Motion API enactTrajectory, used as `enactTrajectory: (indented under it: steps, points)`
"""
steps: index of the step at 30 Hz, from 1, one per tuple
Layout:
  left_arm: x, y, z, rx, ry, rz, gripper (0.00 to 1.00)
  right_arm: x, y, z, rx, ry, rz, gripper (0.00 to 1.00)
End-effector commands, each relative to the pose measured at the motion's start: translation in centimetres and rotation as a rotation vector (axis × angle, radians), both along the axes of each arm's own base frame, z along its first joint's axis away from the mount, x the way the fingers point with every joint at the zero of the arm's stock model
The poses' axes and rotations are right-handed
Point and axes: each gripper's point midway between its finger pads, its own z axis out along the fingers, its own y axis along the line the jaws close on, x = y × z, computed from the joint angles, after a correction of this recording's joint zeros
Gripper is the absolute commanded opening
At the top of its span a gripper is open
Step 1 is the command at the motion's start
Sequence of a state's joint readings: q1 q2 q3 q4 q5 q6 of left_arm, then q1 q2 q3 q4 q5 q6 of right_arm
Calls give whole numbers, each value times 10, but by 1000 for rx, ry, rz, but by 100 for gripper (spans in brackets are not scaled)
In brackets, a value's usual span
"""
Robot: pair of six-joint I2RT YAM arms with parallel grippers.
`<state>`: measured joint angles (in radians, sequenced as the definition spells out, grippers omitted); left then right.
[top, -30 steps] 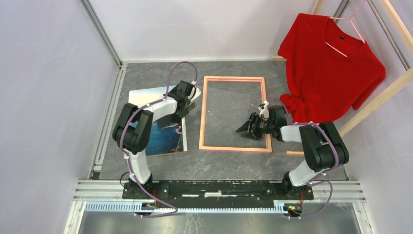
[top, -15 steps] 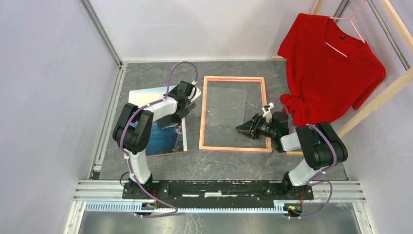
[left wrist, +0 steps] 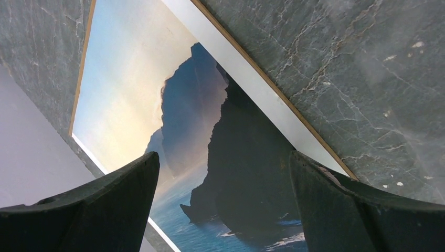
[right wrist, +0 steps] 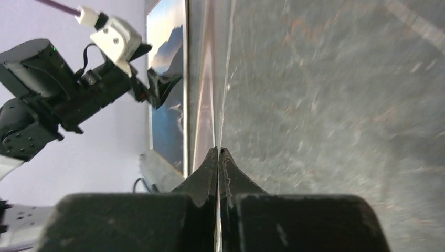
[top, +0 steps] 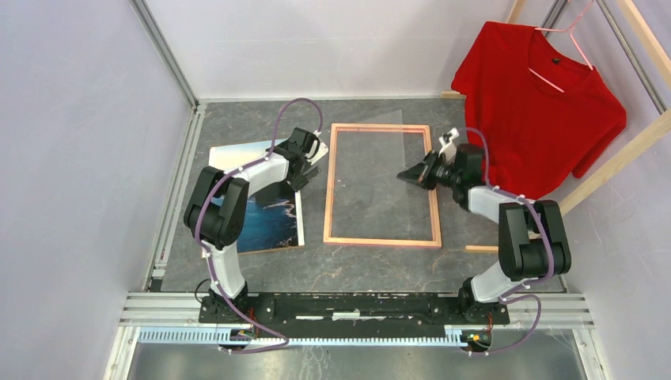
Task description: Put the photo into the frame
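The frame (top: 328,190) lies flat at mid-table with its light wood-coloured rim up; it also shows in the right wrist view (right wrist: 204,94). My right gripper (top: 419,172) is over the frame's far right rim, shut on a thin clear sheet (top: 372,170), which I see edge-on between the fingers (right wrist: 218,149). The photo (top: 265,214), dark mountains, blue water and pale sky, lies left of the frame on a brown board. My left gripper (top: 302,176) hovers open and empty over the photo (left wrist: 210,131), its fingertips (left wrist: 149,163) wide apart.
A red T-shirt (top: 538,103) hangs on a pink hanger from a wooden rack (top: 609,170) at the back right. A loose wooden strip (top: 479,248) lies near the frame's near right corner. Walls close in the left and far sides.
My right gripper has moved from the frame's near right part to its far right rim, taking the clear sheet with it. The left gripper has barely moved.
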<state>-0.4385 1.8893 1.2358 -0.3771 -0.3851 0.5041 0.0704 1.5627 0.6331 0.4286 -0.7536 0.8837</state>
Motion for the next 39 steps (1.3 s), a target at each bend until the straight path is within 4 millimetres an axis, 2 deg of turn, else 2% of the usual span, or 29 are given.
enactTrajectory:
  steps: [1,2,4,7,17,24,39]
  points:
    - [9,-5,8,-27,0,14,99,10,-30,10,-202,-41,61,0]
    - [10,-6,10,-32,-2,15,99,9,-33,9,-223,-33,71,0]
    - [14,-9,14,-43,-5,20,99,16,-51,11,-255,-25,36,0]
    - [17,-13,19,-53,-8,17,99,18,-61,12,-254,-15,27,0]
    - [26,-19,28,-70,-26,11,99,15,-69,7,-255,11,44,0]
    - [26,-24,26,-80,-19,7,99,19,-81,11,-241,-6,-31,0]
    - [22,-28,17,-70,-1,1,99,23,-89,-3,-227,15,-91,0]
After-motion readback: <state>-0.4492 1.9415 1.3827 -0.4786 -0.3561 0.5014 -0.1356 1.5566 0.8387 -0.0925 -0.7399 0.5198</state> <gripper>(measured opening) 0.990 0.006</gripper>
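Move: The right gripper is already shut on the right edge of the clear sheet, holding it raised over the frame. The frame's right rail lies about 12 cm to this hand's right, level with it fore and aft and roughly 13 cm below. At the same height, the far rail's middle is some 18 cm ahead and 4 cm left, and the left rail about 22 cm left. From the left gripper that right rail is some 40 cm to the right and 8 cm below. Keep the right fingers shut on the clear sheet's edge and carry it about 8 cm right towards the frame's right rail: swing forward and up some 3 cm first, then sink and draw back while still going right, rolling the hand's left side down some 15 degrees. Ease the open, empty left gripper about 3 cm right, forward and up, away from the photo. ##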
